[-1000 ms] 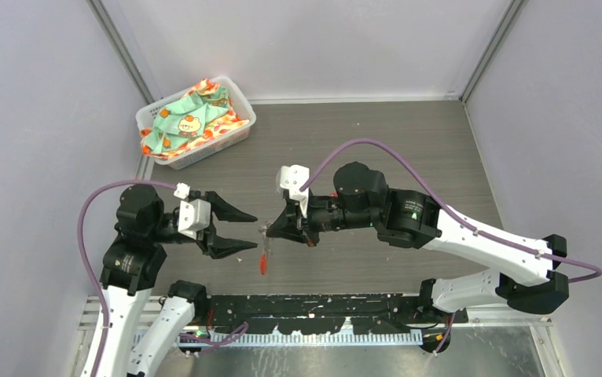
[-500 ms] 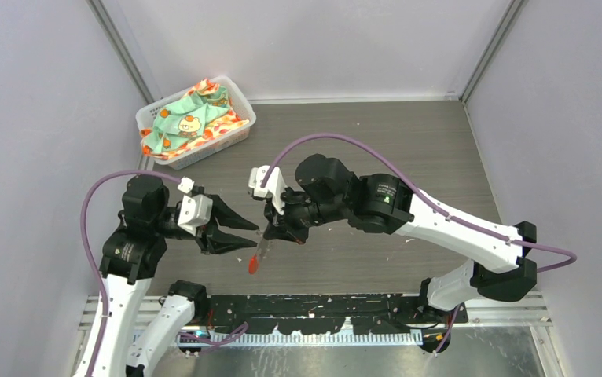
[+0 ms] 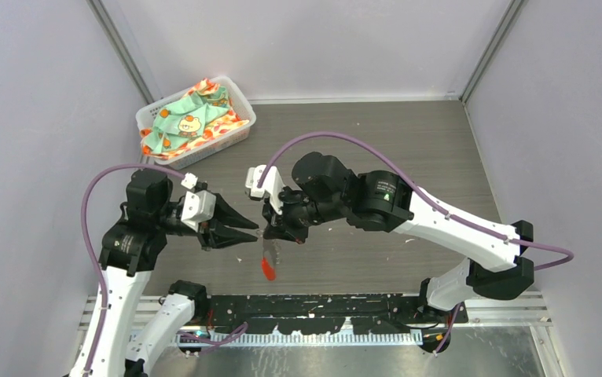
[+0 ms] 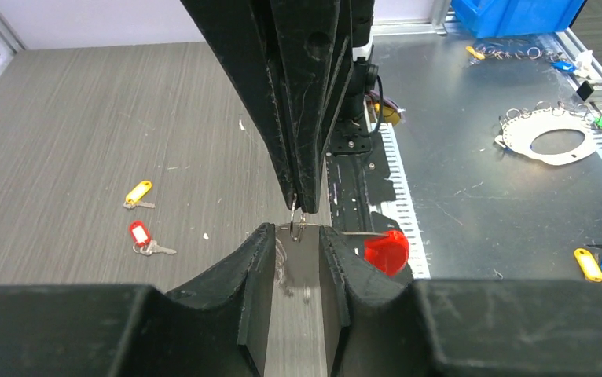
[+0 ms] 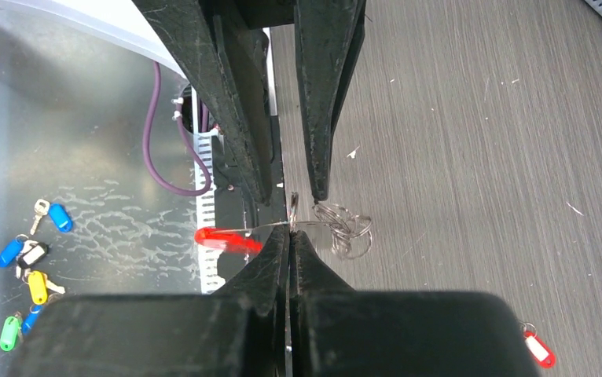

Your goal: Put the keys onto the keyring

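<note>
The keyring (image 3: 267, 265) hangs in mid-air between both arms, its red strip (image 5: 221, 239) on one side and silvery loops (image 5: 346, 228) on the other. My right gripper (image 5: 290, 229) is shut on its thin wire. My left gripper (image 4: 296, 231) faces it tip to tip, jaws a narrow gap apart, with a small ring (image 4: 298, 222) and the wire across that gap, touching neither finger. On the table lie the keys, one with a yellow tag (image 4: 137, 192) and one with a red tag (image 4: 141, 236). They are hidden in the top view.
A white basket (image 3: 233, 138) of patterned cloth stands at the back left. Beyond the table's near edge is a metal shelf with several coloured key tags (image 5: 29, 259), a white ring holder (image 4: 553, 141) and a blue bin (image 4: 518, 12).
My right arm turned, holding the keyring beside the left gripper. The left jaws have narrowed around it. The red strip swung and now hangs lower.
</note>
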Robot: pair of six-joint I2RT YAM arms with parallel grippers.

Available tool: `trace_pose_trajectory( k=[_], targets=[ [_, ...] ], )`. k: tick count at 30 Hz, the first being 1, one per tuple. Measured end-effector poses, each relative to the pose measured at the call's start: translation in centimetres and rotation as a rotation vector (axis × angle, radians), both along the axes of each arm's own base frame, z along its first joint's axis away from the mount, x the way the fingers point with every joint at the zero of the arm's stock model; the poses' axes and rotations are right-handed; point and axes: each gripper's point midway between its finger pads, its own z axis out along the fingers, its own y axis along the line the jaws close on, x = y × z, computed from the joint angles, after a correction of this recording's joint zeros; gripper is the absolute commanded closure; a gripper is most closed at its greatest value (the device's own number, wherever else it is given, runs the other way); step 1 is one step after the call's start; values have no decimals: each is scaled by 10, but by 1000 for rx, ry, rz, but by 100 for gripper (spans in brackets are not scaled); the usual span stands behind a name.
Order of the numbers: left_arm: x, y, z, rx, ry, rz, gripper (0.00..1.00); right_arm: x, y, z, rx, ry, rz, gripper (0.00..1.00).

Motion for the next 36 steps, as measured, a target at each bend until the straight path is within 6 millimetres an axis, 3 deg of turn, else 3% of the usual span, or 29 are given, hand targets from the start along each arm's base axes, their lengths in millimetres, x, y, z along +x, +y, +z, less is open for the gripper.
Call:
trace_pose_trajectory(
  k=[9, 13, 19, 21, 26, 36],
  targets=[
    [-1, 0, -4, 16, -8, -1, 94, 2, 3, -7, -27, 6, -6, 99],
    [-1, 0, -9, 30, -21, -5, 94, 1, 4, -10, -37, 11, -3, 99],
    [-2, 0, -19, 67, -32, -18, 77, 0, 5, -16, -58, 22, -3, 99],
    [-3, 0, -23, 78, -27, -21, 77, 1, 6, -16, -54, 23, -4, 99],
    [-3, 1, -26, 90, -31, -18, 93, 0, 7, -13, -45, 28, -5, 99],
    [-4, 2, -23, 90, -46, 4, 99, -1, 8, -10, -36, 30, -1, 99]
  ],
)
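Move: The small metal ring of the keyring, held upright in the right fingertips, lies about 1 cm right of and 1 cm below the left hand, level with it fore and aft; it is at the right hand's own fingertips, 1 cm to that hand's left. From the left hand, the red handle hangs some 6 cm back, 2 cm right and 5 cm lower, the bunched rings about 2 cm ahead, 2 cm right and 3 cm lower. The upright ring stays pinched in the shut right fingers, which sink slightly, ending about 1 cm lower and 1 cm farther left. Around it the left hand sinks about 2.5 cm, its tips dipping some 5 degrees, while its partly open fingers nearly shut, part a little again, then close fully to pinch the ring beside the right tips. ##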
